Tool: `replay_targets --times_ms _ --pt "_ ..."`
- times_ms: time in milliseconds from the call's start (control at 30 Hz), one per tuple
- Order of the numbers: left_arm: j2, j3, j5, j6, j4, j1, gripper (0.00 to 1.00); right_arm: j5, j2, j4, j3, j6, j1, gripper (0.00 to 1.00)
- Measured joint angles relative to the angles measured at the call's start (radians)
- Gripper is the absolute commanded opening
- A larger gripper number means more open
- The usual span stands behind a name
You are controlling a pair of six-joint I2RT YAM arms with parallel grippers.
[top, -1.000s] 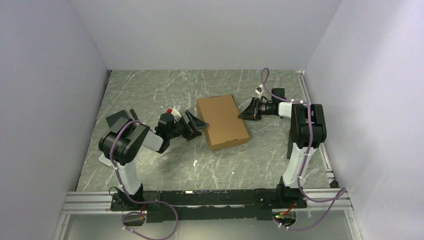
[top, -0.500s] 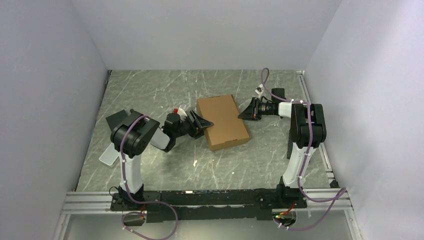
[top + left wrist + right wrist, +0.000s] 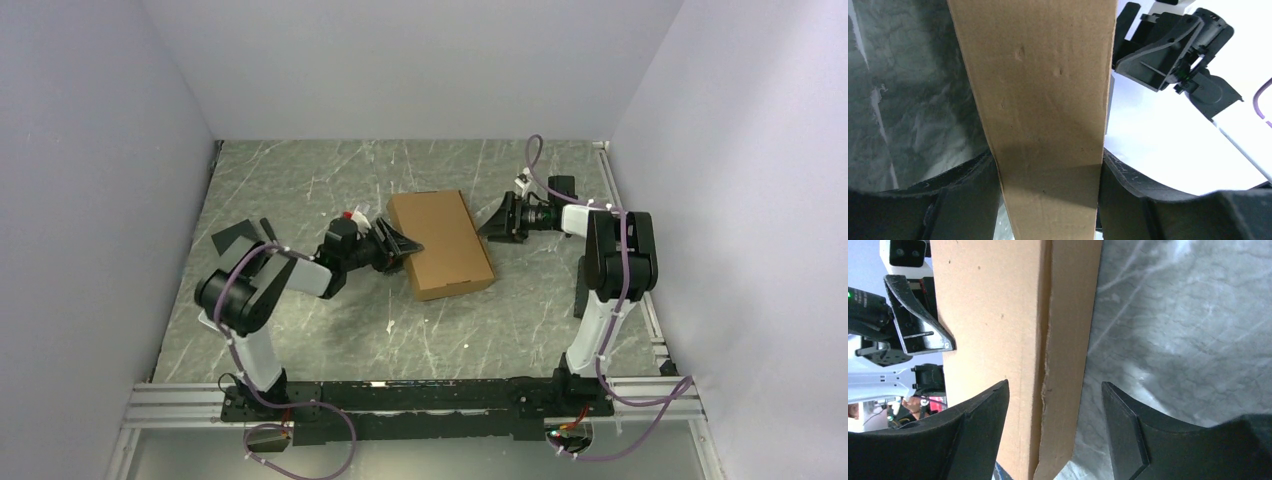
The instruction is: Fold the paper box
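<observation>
The paper box [image 3: 440, 243], brown cardboard folded into a shallow closed rectangle, is held a little above the middle of the table. My left gripper [image 3: 401, 248] reaches in from the left just above the table. In the left wrist view the box's side wall [image 3: 1043, 75] fills the gap of the left gripper [image 3: 1048, 155], and both fingers [image 3: 968, 192] press against the cardboard. My right gripper [image 3: 492, 222] sits at the box's far right edge. In the right wrist view the right gripper [image 3: 1055, 385] stands open around that edge [image 3: 993, 315], with a gap to the right finger.
A black rectangular pad [image 3: 235, 238] lies at the far left behind the left arm. A small white scrap [image 3: 390, 327] lies in front of the box. Grey walls close in the marbled table [image 3: 300, 180] on three sides; an aluminium rail [image 3: 400, 395] runs along the near edge.
My left gripper advanced onto the box's left side and closed on it. My right gripper opened and let go of the right edge. The box shifted slightly left.
</observation>
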Motion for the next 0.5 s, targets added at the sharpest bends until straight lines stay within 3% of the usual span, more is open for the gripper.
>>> replay_targets --times_ms 300,500 --pt "-0.252 0.196 -0.022 0.262 -0.660 0.023 0.36 0.003 -0.079 -0.013 0.000 -0.029 0.016 0.74" --pt "-0.273 0.312 -0.026 0.354 -0.928 0.040 0.36 0.007 -0.061 -0.019 0.000 -0.023 0.105 0.74"
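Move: The left gripper already holds the paper box across its thickness by the left edge; the box's middle is about 7 cm to its right, 1 cm ahead and 2 cm lower. The right gripper stands open at the opposite edge: that right edge is roughly 3 cm to this hand's left, level with it fore and aft, and 2 cm lower, and the box's middle about 10 cm left and 3 cm back. Keep the left gripper's hold and raise the box's left side about 5 cm while drawing it some 3 cm left, tipping the fingers about 20 degrees further down. Lift the open right gripper a couple of centimetres first, then send it about 4 cm left and slightly back, following the box's right edge without closing. ##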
